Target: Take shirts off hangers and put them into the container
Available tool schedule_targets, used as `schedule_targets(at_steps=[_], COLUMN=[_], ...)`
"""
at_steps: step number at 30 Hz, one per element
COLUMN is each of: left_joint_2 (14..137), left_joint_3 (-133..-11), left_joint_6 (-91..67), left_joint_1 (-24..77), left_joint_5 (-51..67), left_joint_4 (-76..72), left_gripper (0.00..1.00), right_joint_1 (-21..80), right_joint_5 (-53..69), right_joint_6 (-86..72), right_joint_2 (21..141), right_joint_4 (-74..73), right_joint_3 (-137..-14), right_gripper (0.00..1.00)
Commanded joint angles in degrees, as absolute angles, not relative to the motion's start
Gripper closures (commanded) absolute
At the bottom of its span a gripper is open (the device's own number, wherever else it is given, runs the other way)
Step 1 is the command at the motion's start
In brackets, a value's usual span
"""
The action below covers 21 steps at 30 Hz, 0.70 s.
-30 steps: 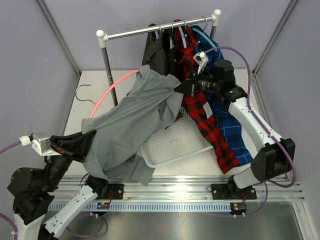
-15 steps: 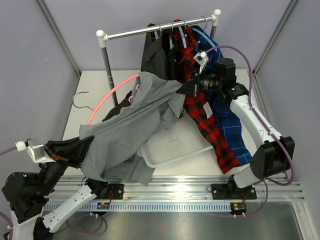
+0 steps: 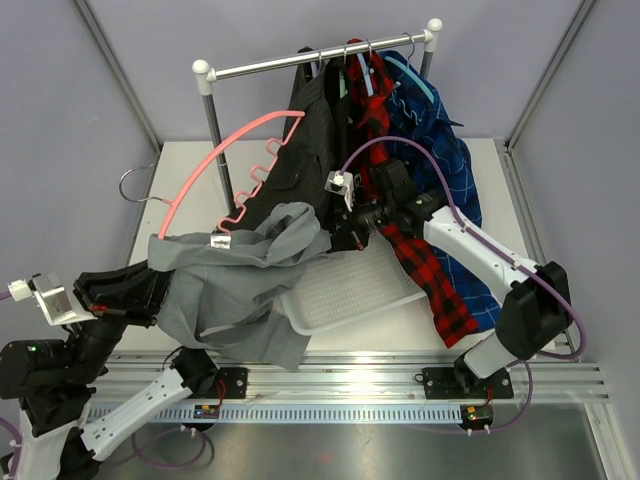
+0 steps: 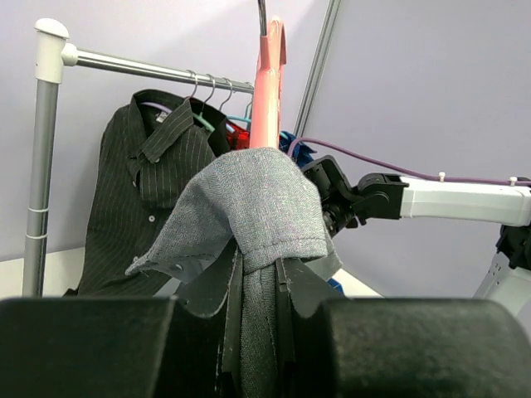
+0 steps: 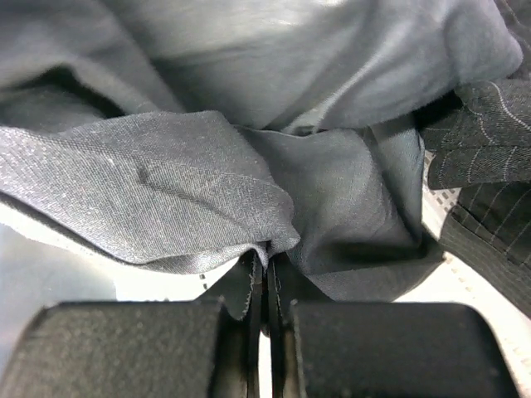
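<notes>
The grey shirt (image 3: pixel 240 275) hangs bunched between my two grippers, above the table's left half. My left gripper (image 3: pixel 160 288) is shut on one end of it; in the left wrist view the cloth (image 4: pixel 249 207) is pinched between the fingers (image 4: pixel 259 282). My right gripper (image 3: pixel 338 238) is shut on the other end, a thin edge of fabric (image 5: pixel 199 199) between its pads (image 5: pixel 270 274). The pink hanger (image 3: pixel 235 150) stands bare above the shirt, its lower end touching the cloth. The white container (image 3: pixel 350 285) lies just beneath my right gripper.
The black shirt (image 3: pixel 315 125), the red plaid shirt (image 3: pixel 405 245) and the blue plaid shirt (image 3: pixel 450 175) hang from the white-and-steel rail (image 3: pixel 300 62). The rail's post (image 3: pixel 215 140) stands behind the pink hanger. The plaid shirts trail over the basket's right side.
My right gripper has dropped down and left toward the basket, dragging the grey shirt. The left gripper has risen a little. The pink hanger has slipped out of most of the shirt.
</notes>
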<state>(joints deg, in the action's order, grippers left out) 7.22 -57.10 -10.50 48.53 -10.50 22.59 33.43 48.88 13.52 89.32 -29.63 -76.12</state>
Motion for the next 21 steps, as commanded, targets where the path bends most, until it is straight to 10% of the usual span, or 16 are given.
schedule_targets(at_steps=[1, 15, 21], left_joint_2=[7.6, 12.9, 15.4], left_joint_3=[-58.0, -54.9, -54.4], left_joint_6=[-10.0, 1.6, 4.5], left_joint_1=[48.8, 48.8, 48.8], left_joint_5=[-10.5, -31.9, -34.5], left_joint_4=[11.7, 8.2, 9.8], left_gripper=[1.00, 1.00, 1.00], right_joint_1=[32.9, 37.9, 39.6], right_joint_5=[47.9, 33.5, 39.5], right_joint_6=[17.7, 0.4, 3.7], right_joint_2=[86.1, 105.3, 112.8], right_joint_4=[-29.6, -19.1, -27.9], right_joint_3=[-76.6, -109.3, -114.3], right_gripper=[1.00, 1.00, 0.68])
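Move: Right fingers hold a gathered fold of the grey shirt; the middle of the pink hanger lies about 19 cm to this hand's left, level with it in reach and some 26 cm higher. From this hand, the dark shirt on the rack is about 18 cm ahead and 10 left, the red plaid shirt 10 ahead and 11 right, the container 3 ahead, straight below by 20. For the left hand, gripping grey cloth at the hanger, the hanger's middle is 16 cm ahead, 13 right, 5 up. The right hand sweeps its fold of grey shirt forward, left and up towards the pink hanger and the dark shirt, about 10 cm each way, cresting at nearly 14 cm up and then dipping some 3 cm while its shut fingers start to open around the cloth. The left hand keeps its pinch on shirt and hanger, moving about 6 cm forward and a little left while turning some 20 degrees counter-clockwise, which swings the hanger away to the left. ##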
